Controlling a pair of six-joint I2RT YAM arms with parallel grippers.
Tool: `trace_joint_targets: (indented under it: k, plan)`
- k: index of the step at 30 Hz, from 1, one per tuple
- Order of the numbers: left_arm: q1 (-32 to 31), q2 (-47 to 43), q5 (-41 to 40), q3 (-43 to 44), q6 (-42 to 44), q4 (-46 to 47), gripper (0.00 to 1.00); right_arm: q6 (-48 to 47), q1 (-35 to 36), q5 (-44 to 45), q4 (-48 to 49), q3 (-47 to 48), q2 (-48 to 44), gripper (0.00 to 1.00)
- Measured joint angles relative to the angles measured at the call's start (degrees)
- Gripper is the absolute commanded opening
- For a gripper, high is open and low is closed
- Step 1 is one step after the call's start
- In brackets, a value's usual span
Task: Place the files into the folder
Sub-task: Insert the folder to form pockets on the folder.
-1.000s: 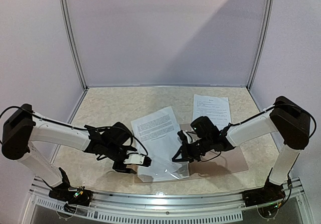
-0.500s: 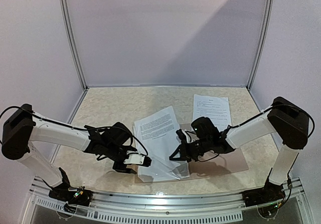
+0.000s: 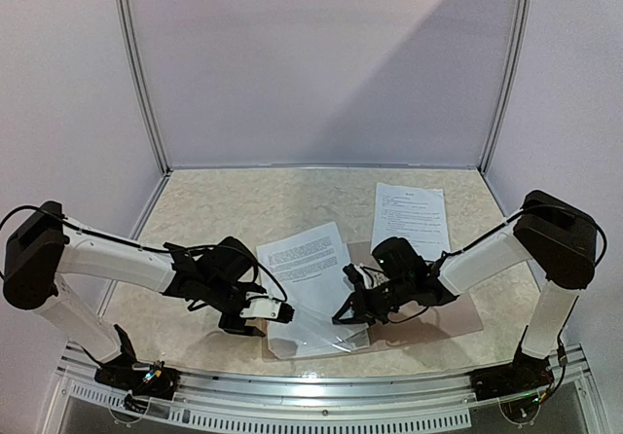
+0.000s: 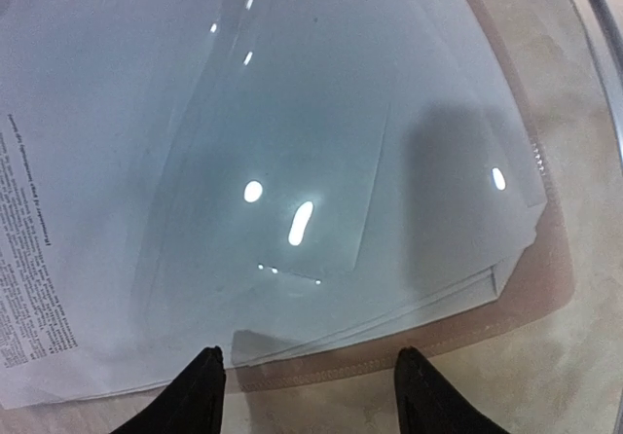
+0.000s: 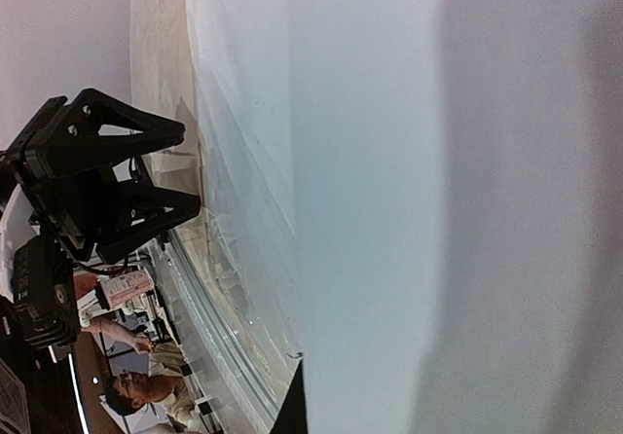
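The tan folder (image 3: 450, 317) lies open near the table's front, its edge (image 4: 369, 362) just ahead of my left fingers. A printed sheet of the files (image 3: 304, 257) rests slanted over the folder's left part, with a glossy clear sleeve (image 4: 292, 162) lying over white pages (image 4: 58, 210). My right gripper (image 3: 344, 316) is shut on that sheet's right edge; the white paper (image 5: 409, 162) fills the right wrist view beside my dark fingertip (image 5: 292, 407). My left gripper (image 3: 283, 311) hangs open at the folder's near-left corner, holding nothing (image 4: 310, 361). Another printed sheet (image 3: 410, 215) lies flat at the back right.
Metal frame posts and grey walls enclose the back and sides. A metal rail (image 3: 321, 387) runs along the near edge, close to the folder. The left gripper (image 5: 112, 176) shows in the right wrist view, near the sheet's far edge.
My right gripper has drawn the held sheet toward the near edge and lower over the folder. The left arm has stayed still.
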Motion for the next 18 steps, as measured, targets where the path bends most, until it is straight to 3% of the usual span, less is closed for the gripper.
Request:
trace_joint_targets:
  k: [9,12,18]
  plan:
    - [-0.15,0.24,0.04,0.00,-0.15,0.66,0.61,2.36,1.73,1.68,-2.80,0.00,-1.84,0.04]
    - [-0.15,0.26,0.04,0.00,-0.20,0.70,0.61,3.02,2.43,2.51,-4.72,0.00,-2.01,0.11]
    - [-0.17,0.26,-0.09,0.00,-0.20,0.76,0.61,0.28,2.84,6.45,-16.13,2.08,-5.84,0.38]
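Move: The clear pocket at the folder's near left end has its middle about 4 cm back and 4 cm left of the right fingertips, roughly 2 cm below them; from the left hand it is some 10 cm to the right and 4 cm back. The files' middle lies about 6 cm ahead and 6 cm left of the right hand. The folder's bare right half is centred roughly 17 cm right and 5 cm ahead of that hand, the loose sheet about 26 cm ahead and 16 cm right. Draw the right fingers, still shut and at the files' right side by the clear pocket's edge, back about 1.5 cm towards the folder's near edge. Then swing them about 1.5 cm to the right, tipping the fingertips some 10 degrees more steeply down while opening the gripper roughly a quarter. ##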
